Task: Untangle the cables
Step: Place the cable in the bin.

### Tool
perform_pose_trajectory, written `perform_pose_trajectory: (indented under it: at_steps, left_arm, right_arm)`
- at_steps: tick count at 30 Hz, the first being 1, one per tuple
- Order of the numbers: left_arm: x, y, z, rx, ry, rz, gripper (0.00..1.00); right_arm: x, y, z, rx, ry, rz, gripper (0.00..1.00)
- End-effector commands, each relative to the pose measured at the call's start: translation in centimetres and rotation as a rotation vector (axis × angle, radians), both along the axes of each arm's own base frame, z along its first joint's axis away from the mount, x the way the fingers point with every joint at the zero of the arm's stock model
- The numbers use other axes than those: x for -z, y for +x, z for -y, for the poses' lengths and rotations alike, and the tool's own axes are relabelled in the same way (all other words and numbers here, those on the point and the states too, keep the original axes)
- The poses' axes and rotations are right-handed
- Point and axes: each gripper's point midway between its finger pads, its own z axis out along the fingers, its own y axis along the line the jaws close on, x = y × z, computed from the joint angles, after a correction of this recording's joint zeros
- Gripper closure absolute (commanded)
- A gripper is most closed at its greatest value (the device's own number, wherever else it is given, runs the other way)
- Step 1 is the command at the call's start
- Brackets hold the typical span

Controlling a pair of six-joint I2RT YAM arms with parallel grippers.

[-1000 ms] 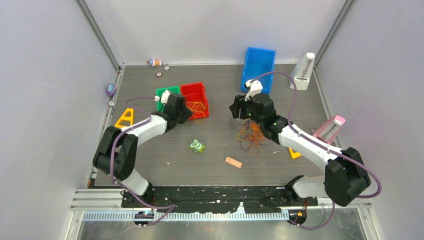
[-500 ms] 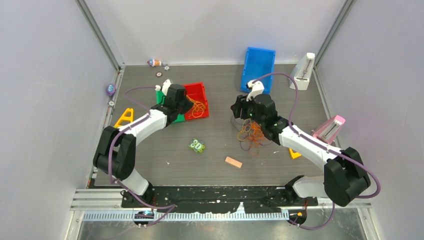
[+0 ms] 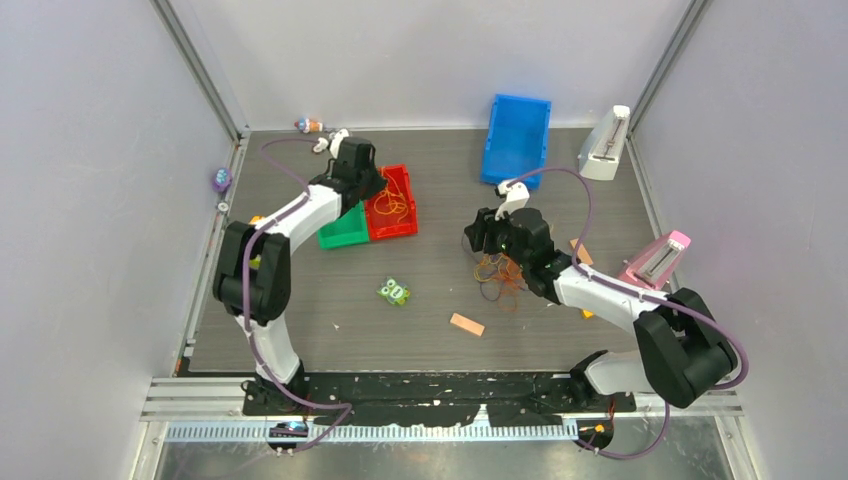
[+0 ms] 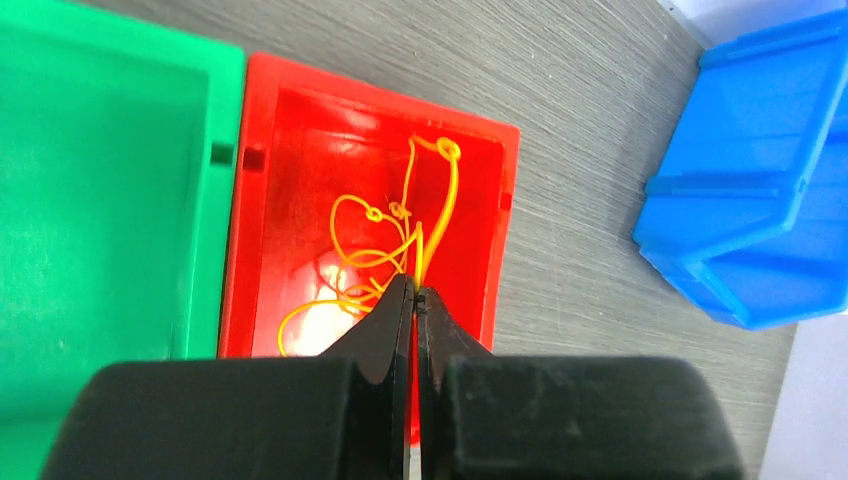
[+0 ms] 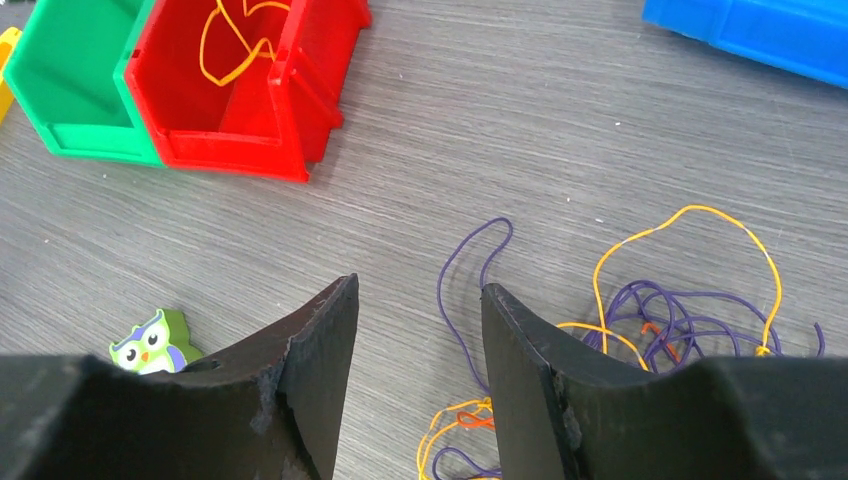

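The cables (image 3: 500,272) lie in a loose tangle of orange, purple and red strands on the grey table, right of centre; they show again at the lower right of the right wrist view (image 5: 660,320). My right gripper (image 3: 474,241) (image 5: 418,285) hovers at the tangle's left edge, open. One purple loop runs on the table under the gap and nothing is pinched. My left gripper (image 3: 377,190) (image 4: 415,290) is over the red bin (image 3: 395,228) (image 4: 300,150). Its jaws are shut on an orange cable (image 4: 418,250) that rises from the coil in that bin.
A green bin (image 3: 342,235) touches the red bin's left side. A blue bin (image 3: 517,135) lies at the back. An owl toy (image 3: 394,292) and an orange block (image 3: 466,324) lie in front. A white stand (image 3: 605,143) and a pink stand (image 3: 658,257) are at the right.
My left arm swung toward the back, over the red bin, and its jaws closed. The green bin stayed in place. My right gripper sank toward the tangle and narrowed slightly.
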Motion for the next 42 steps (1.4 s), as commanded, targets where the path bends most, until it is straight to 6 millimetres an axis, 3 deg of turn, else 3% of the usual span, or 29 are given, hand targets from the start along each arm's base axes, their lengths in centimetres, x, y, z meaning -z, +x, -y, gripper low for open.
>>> perform_pose_trajectory:
  at_steps: [1,8,17,25,30,35,37,39,42]
  left_arm:
    - [-0.5,2.2,-0.3,0.064,0.086,-0.006,1.00]
    - [0.2,4.0,0.6,0.164,0.184,-0.081,1.00]
    - [4.5,-0.1,3.8,0.254,0.158,-0.181,1.00]
    - [4.3,-3.3,2.2,0.254,0.226,-0.157,1.00]
    - [5.3,-3.9,1.3,0.281,0.286,-0.215,1.00]
    - [3.8,-4.3,0.8,0.294,0.316,-0.201,0.81]
    - [2.1,-4.3,0.2,0.288,0.339,-0.159,0.74]
    - [0.4,-4.4,-0.5,0.279,0.372,-0.128,0.56]
    - [-2.6,-4.7,-1.1,0.277,0.391,-0.075,0.42]
  right_arm:
    - [-2.2,1.0,-0.5,0.000,0.063,0.099,0.46]
    - [-2.1,1.0,-0.6,-0.002,0.064,0.101,0.46]
    - [-1.9,1.2,-0.7,-0.001,0.064,0.094,0.46]
    - [-2.0,1.1,-0.5,0.006,0.060,0.091,0.45]
    - [-2.3,1.0,-0.4,0.007,0.063,0.097,0.45]
    - [-2.4,1.0,-0.2,0.014,0.060,0.101,0.46]
    - [-2.5,0.9,-0.2,0.016,0.060,0.102,0.45]
    - [-2.6,1.0,0.0,0.023,0.055,0.102,0.45]
    - [-2.9,0.9,0.4,0.039,0.052,0.104,0.39]
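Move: The left hand, shut on the yellow cable, is over the red bin, whose middle lies about 3 cm back, 1 cm to the right and some 10 cm below. The green bin stands against it, about 9 cm to the hand's left and 3 cm back; the blue bin is farther off, roughly 27 cm right and 9 cm ahead. From the right hand the red bin is about 17 cm left, 8 cm ahead and 10 cm lower. The left hand, still pinching the yellow cable, carries on forward about 4 cm over the red bin, then swings back and down some 9 cm each way, drifting slightly right, to lower the strands into the bin while the wrist tips down and turns clockwise by around 15 degrees each. Near the bottom the fingers open to about half and the hand lifts some 5 cm, rolling its left side up and leaving the right hand waiting half open. ##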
